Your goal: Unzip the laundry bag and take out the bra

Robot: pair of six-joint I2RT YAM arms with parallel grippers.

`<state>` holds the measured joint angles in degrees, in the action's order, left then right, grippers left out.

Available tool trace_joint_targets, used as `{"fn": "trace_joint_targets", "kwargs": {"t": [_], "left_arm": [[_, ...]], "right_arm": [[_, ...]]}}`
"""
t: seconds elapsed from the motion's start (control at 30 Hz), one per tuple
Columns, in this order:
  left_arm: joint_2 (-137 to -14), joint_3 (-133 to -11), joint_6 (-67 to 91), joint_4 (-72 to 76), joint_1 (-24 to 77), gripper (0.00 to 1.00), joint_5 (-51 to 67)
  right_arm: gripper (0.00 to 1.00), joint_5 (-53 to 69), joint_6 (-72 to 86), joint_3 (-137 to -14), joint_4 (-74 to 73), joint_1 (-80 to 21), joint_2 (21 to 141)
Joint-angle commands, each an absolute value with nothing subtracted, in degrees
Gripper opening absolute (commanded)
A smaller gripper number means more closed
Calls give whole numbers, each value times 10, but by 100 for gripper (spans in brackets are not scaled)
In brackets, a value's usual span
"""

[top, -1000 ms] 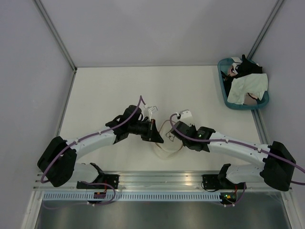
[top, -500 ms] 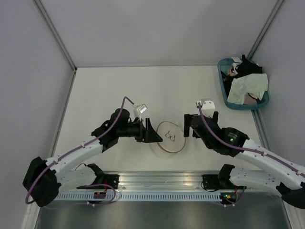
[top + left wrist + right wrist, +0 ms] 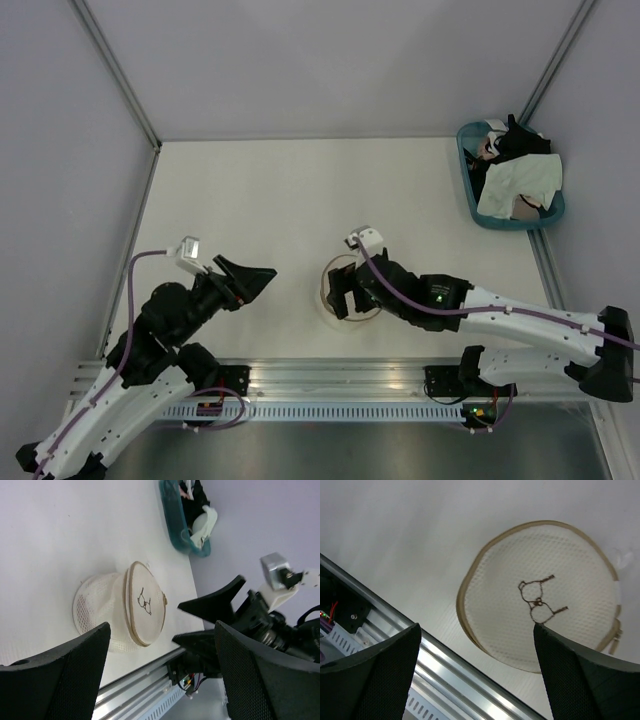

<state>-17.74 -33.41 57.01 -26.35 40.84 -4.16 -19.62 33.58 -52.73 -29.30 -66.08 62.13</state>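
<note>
The laundry bag [image 3: 540, 595] is a round cream mesh case with a tan rim and a dark bra drawing on its lid. It lies on the table near the front edge and looks closed. It also shows in the left wrist view [image 3: 125, 610], and its rim peeks out in the top view [image 3: 324, 303]. My right gripper [image 3: 345, 290] hovers open just above the bag, its own view [image 3: 480, 677] looking down on the lid. My left gripper [image 3: 248, 280] is open and empty, well left of the bag, its own view [image 3: 160, 680] facing it. The bra is hidden.
A teal basket [image 3: 468, 175] with black and white-green cloth stands at the far right against the wall, also in the left wrist view [image 3: 172, 517]. The metal rail [image 3: 330, 375] runs along the table's near edge, close to the bag.
My left arm has pulled back from the bag to the left and towards the near edge. My right gripper swung away to the right, then came back left over the bag.
</note>
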Motion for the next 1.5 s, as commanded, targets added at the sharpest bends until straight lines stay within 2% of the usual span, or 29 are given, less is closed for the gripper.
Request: {"fn": "trace_joint_targets", "kwargs": {"t": [0.0,0.3,0.33,0.5,0.67,0.7,0.77,0.8,0.87,0.9,1.1,1.23,1.43,1.47], "left_arm": [[-121,-329,617,-337,406,88,-126],[-90,-341,621,-399,407,89,-120],[-86,-342,621,-401,407,89,-120],[-72,-341,621,-409,407,89,-120],[-54,-341,622,-424,407,90,-123],[-51,-342,623,-427,407,90,-124],[-44,-344,624,-432,407,90,-126],[-42,-345,623,-434,406,90,-126],[-38,-345,624,-438,407,90,-126],[-37,-345,624,-439,407,90,-126],[-39,-343,629,-441,407,89,-120],[-41,-343,630,-441,407,89,-120],[-54,-341,636,-435,407,89,-119],[-61,-341,636,-431,407,89,-117]], "right_arm": [[96,-199,334,-572,-237,-687,685],[74,-346,409,-671,-300,-708,830],[69,-360,416,-680,-311,-708,840],[59,-401,436,-719,-344,-711,896],[54,-411,449,-738,-359,-710,938],[45,-418,453,-737,-362,-710,940],[39,-426,459,-737,-367,-710,945],[27,-431,463,-737,-371,-710,945],[12,-440,470,-739,-384,-710,945],[2,-441,474,-740,-388,-710,944],[0,-437,465,-718,-386,-714,894],[0,-431,456,-694,-388,-714,817],[0,-498,494,-695,-499,-714,735],[0,-517,508,-701,-560,-712,735]]}}
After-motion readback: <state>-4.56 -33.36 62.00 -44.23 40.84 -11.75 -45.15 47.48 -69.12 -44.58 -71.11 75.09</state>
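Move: The laundry bag's lid lies closed. Its left rim, which the right hand goes for, is about 5 cm ahead of that hand, 5 cm to its left and 6 cm below. The bag's middle sits about 6 cm ahead, 3 cm right and 11 cm below, and the brown zip tab some 7 cm ahead, 10 cm right and 9 cm lower. From the left hand the rim is about 5 cm ahead, 16 cm right and 12 cm below. The laundry bag's lid is taken by its left rim: the right hand sweeps about 5 cm left, forward and down onto the rim, closes from wide open and pinches the edge, then pulls it up some 9 cm and back to the right, keeping hold. The empty left hand, fingers still open, backs away about 5 cm to the left, sinking slightly. ##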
